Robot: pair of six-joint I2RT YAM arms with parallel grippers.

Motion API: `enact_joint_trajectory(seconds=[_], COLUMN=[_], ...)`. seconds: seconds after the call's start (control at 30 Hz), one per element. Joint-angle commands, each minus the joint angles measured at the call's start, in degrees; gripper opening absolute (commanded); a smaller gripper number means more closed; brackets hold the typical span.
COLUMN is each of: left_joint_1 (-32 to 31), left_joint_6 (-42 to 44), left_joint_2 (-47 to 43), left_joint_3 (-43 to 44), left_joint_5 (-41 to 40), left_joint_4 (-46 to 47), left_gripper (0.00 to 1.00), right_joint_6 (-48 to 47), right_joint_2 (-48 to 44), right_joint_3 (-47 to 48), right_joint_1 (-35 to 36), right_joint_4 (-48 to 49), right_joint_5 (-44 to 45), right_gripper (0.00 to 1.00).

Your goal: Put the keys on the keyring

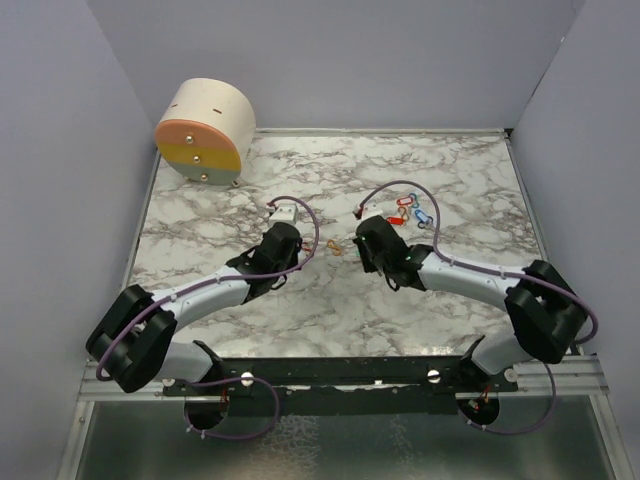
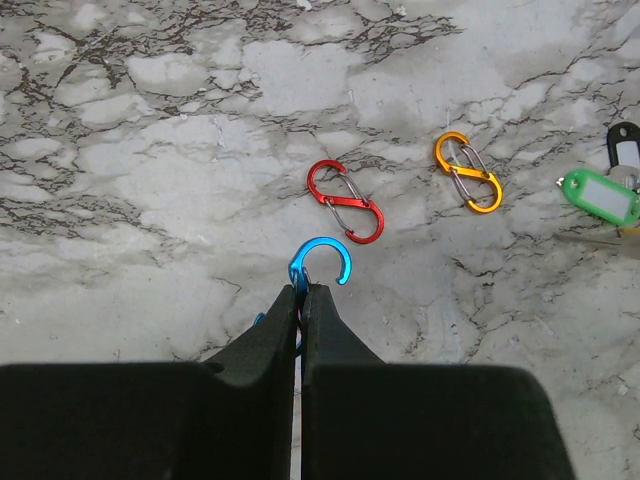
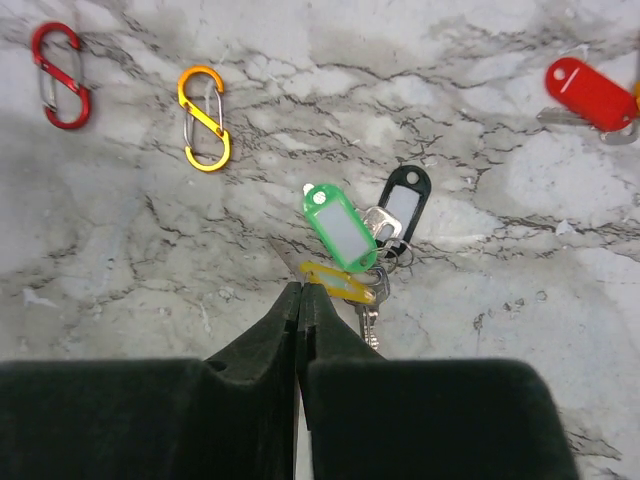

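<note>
My left gripper (image 2: 301, 288) is shut on a blue carabiner keyring (image 2: 322, 262), whose open hook sticks out past the fingertips. On the marble beyond it lie a red carabiner (image 2: 345, 201) and an orange carabiner (image 2: 468, 172). My right gripper (image 3: 301, 288) is shut, its tips pinching the end of a yellow tag (image 3: 338, 282). The yellow tag belongs to a bunch of keys with a green tag (image 3: 339, 226) and a black tag (image 3: 405, 203). A red-tagged key (image 3: 590, 92) lies apart at the far right. In the top view both grippers are mid-table, with a gap between them.
A round beige container (image 1: 205, 130) with a coloured face lies on its side at the back left corner. More tagged keys (image 1: 412, 208) lie behind the right gripper. Grey walls enclose the marble table (image 1: 460, 180) on three sides.
</note>
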Motion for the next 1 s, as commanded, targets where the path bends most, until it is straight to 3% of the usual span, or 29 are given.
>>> enact_joint_trajectory(seconds=[0.0,0.43,0.97], left_joint_1=[-0.3,-3.9,-8.2], left_joint_6=[-0.1,1.9,2.5], left_joint_2=[-2.7,-3.6,0.5], left_joint_3=[-0.5,1.4,6.6], left_joint_5=[1.8,5.6,7.5], left_joint_4=[0.6,3.9,5.8], left_gripper=[0.0,0.0,0.0], right_joint_6=[-0.6,-4.8,-7.7], right_joint_2=[-7.3,-18.3,-20.4], right_joint_3=[-2.2,-5.9,-8.5], right_joint_1=[0.5,0.5,0.5], right_joint_4=[2.4,6.2,10.3], right_joint_5=[0.2,-8.6,-18.1], right_gripper=[0.01,0.01,0.01])
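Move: About 16 cm to the right hand's left, 1 cm farther out and 3 cm higher, is the blue carabiner in the left fingers. The yellow-tagged key in the right fingers lies some 16 cm right of the left hand, 1 cm back and 4 cm lower. On the table, 4 cm below the right hand, the green tag is 2 cm ahead and 1 cm left, the black tag 4 cm ahead and 2 cm right, and the orange carabiner 4 cm ahead and 7 cm left. Lifting the pinched yellow-tagged key about 8 cm off the green and black tags, the right hand then eases back and left, rolling its left side up and turning counter-clockwise some 15 degrees. The left hand, keeping the blue carabiner, goes about 7 cm right and 5 cm up towards the key, drawing slightly back and turning clockwise; both grippers stay shut. ##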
